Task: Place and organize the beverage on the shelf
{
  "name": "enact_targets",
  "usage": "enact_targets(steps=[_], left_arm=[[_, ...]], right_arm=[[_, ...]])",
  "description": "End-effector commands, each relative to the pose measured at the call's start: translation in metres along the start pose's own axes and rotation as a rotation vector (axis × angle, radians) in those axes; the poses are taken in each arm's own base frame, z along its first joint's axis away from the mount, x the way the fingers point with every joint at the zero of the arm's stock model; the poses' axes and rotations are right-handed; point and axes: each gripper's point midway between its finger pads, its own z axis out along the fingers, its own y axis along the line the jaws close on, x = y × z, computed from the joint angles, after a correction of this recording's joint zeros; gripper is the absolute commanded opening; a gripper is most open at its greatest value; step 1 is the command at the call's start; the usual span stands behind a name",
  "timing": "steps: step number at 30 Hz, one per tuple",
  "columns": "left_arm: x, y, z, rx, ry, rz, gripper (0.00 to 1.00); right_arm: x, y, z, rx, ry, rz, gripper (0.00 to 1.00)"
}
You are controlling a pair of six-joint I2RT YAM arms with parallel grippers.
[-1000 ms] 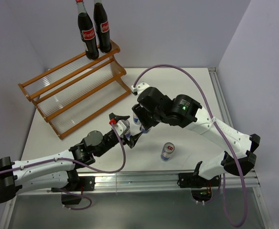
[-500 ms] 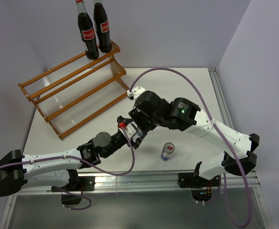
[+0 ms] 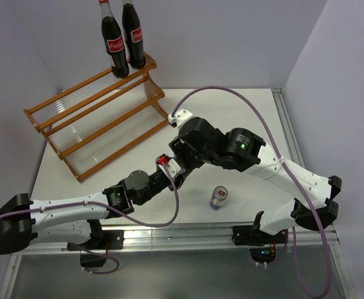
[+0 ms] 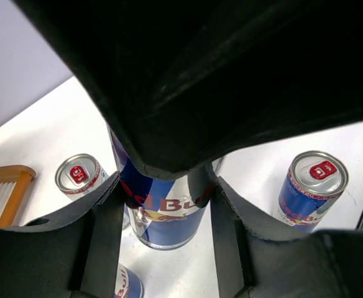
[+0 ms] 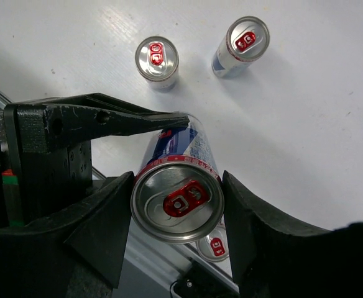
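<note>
My right gripper [image 3: 177, 161] [image 5: 177, 202] is shut on a blue-and-silver energy-drink can [image 5: 177, 197], gripped near its top and held tilted above the table. My left gripper [image 3: 171, 176] [image 4: 166, 192] is open, its jaws standing on either side of the same can [image 4: 163, 214] lower down, very close to its sides. Another can [image 3: 219, 198] stands on the table near the front. Two more cans [image 5: 156, 59] [image 5: 247, 37] stand beyond. Two cola bottles [image 3: 114, 47] [image 3: 134, 37] stand on the top tier of the wooden shelf [image 3: 95, 128], at its right end.
The shelf stands at the table's back left, and its two lower tiers hold nothing. The metal front rail [image 3: 188, 233] runs along the near edge. Grey walls close in behind and to the right. My right arm's cable [image 3: 257, 118] loops over the table.
My left gripper has moved right and forward under the right gripper, and its jaws now stand round the held can. The right gripper shifted slightly. The bottles and the front can have not moved.
</note>
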Motion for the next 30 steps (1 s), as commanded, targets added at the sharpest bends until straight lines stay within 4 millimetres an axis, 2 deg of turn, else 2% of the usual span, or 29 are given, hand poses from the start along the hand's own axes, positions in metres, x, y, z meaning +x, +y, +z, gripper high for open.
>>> enact_targets(steps=[1, 2, 5, 8, 9, 10, 14, 16, 18, 19, 21, 22, 24, 25, 27, 28, 29, 30], left_arm=[[-0.050, 0.014, 0.000, -0.062, -0.137, -0.089, 0.00], [-0.051, 0.018, -0.002, -0.087, -0.144, -0.095, 0.00], [-0.060, 0.032, -0.007, -0.143, -0.167, -0.099, 0.00], [-0.063, 0.049, -0.005, -0.171, -0.150, -0.114, 0.00], [-0.061, 0.052, -0.005, -0.167, -0.141, -0.116, 0.00], [-0.065, 0.064, -0.007, -0.194, -0.154, -0.127, 0.00], [-0.081, 0.091, -0.017, -0.257, -0.195, -0.152, 0.00], [-0.081, 0.109, -0.020, -0.301, -0.187, -0.186, 0.00], [-0.089, 0.125, -0.024, -0.351, -0.201, -0.196, 0.00], [-0.095, 0.139, -0.027, -0.398, -0.208, -0.201, 0.00], [-0.102, 0.154, -0.031, -0.457, -0.219, -0.214, 0.00], [-0.114, 0.167, -0.035, -0.503, -0.233, -0.221, 0.00], [-0.119, 0.181, -0.035, -0.558, -0.228, -0.237, 0.00], [-0.135, 0.196, -0.039, -0.603, -0.254, -0.243, 0.00], [-0.133, 0.210, -0.035, -0.637, -0.216, -0.240, 0.00], [-0.146, 0.226, -0.040, -0.679, -0.237, -0.240, 0.00], [-0.151, 0.232, -0.039, -0.687, -0.240, -0.240, 0.00], [-0.146, 0.238, -0.034, -0.690, -0.215, -0.242, 0.00]], right_arm=[[-0.035, 0.022, -0.017, -0.116, -0.167, 0.076, 0.45], [-0.033, 0.022, -0.016, -0.122, -0.169, 0.075, 0.56], [-0.037, 0.021, -0.024, -0.136, -0.212, 0.088, 0.77], [-0.041, 0.020, -0.032, -0.152, -0.247, 0.106, 0.91], [-0.042, 0.018, -0.034, -0.151, -0.257, 0.110, 0.92], [-0.042, 0.016, -0.036, -0.143, -0.260, 0.115, 0.92], [-0.041, 0.002, -0.040, -0.085, -0.281, 0.152, 0.96], [-0.043, -0.005, -0.049, -0.079, -0.323, 0.180, 0.97], [-0.045, -0.007, -0.062, -0.109, -0.371, 0.198, 0.98], [-0.046, -0.007, -0.062, -0.118, -0.388, 0.205, 0.99], [-0.046, -0.013, -0.070, -0.122, -0.421, 0.225, 1.00], [-0.044, -0.015, -0.067, -0.115, -0.422, 0.227, 1.00], [-0.041, -0.021, -0.066, -0.104, -0.427, 0.238, 1.00], [-0.037, -0.021, -0.062, -0.102, -0.416, 0.239, 1.00], [-0.034, -0.022, -0.060, -0.106, -0.416, 0.235, 1.00], [-0.030, -0.021, -0.055, -0.105, -0.410, 0.234, 1.00], [-0.028, -0.022, -0.055, -0.104, -0.410, 0.235, 1.00], [-0.026, -0.024, -0.054, -0.098, -0.411, 0.238, 1.00]])
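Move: Both hands have the same Red Bull can: the left low down, its middle roughly 3 cm above that hand, the right near the top, its middle some 3 cm below. The shelf's middle is about 30 cm ahead of the left hand, 28 left, 8 below; from the right, 30 ahead, 28 left, 14 below. From the left hand, one standing can is some 8 cm ahead and 8 left, another 17 ahead and 2 left, both 16 below. Forward and to the left, about 14 cm each, goes the left hand towards the shelf, rising about 13 cm, steepest at the end, and swinging some 35 degrees counter-clockwise while its grip stays shut on the can. The right fingers open wide and let go of the can's upper part as that hand rises some 6 cm, then shifts right about 3 cm, tilting its fingers less steeply down. ##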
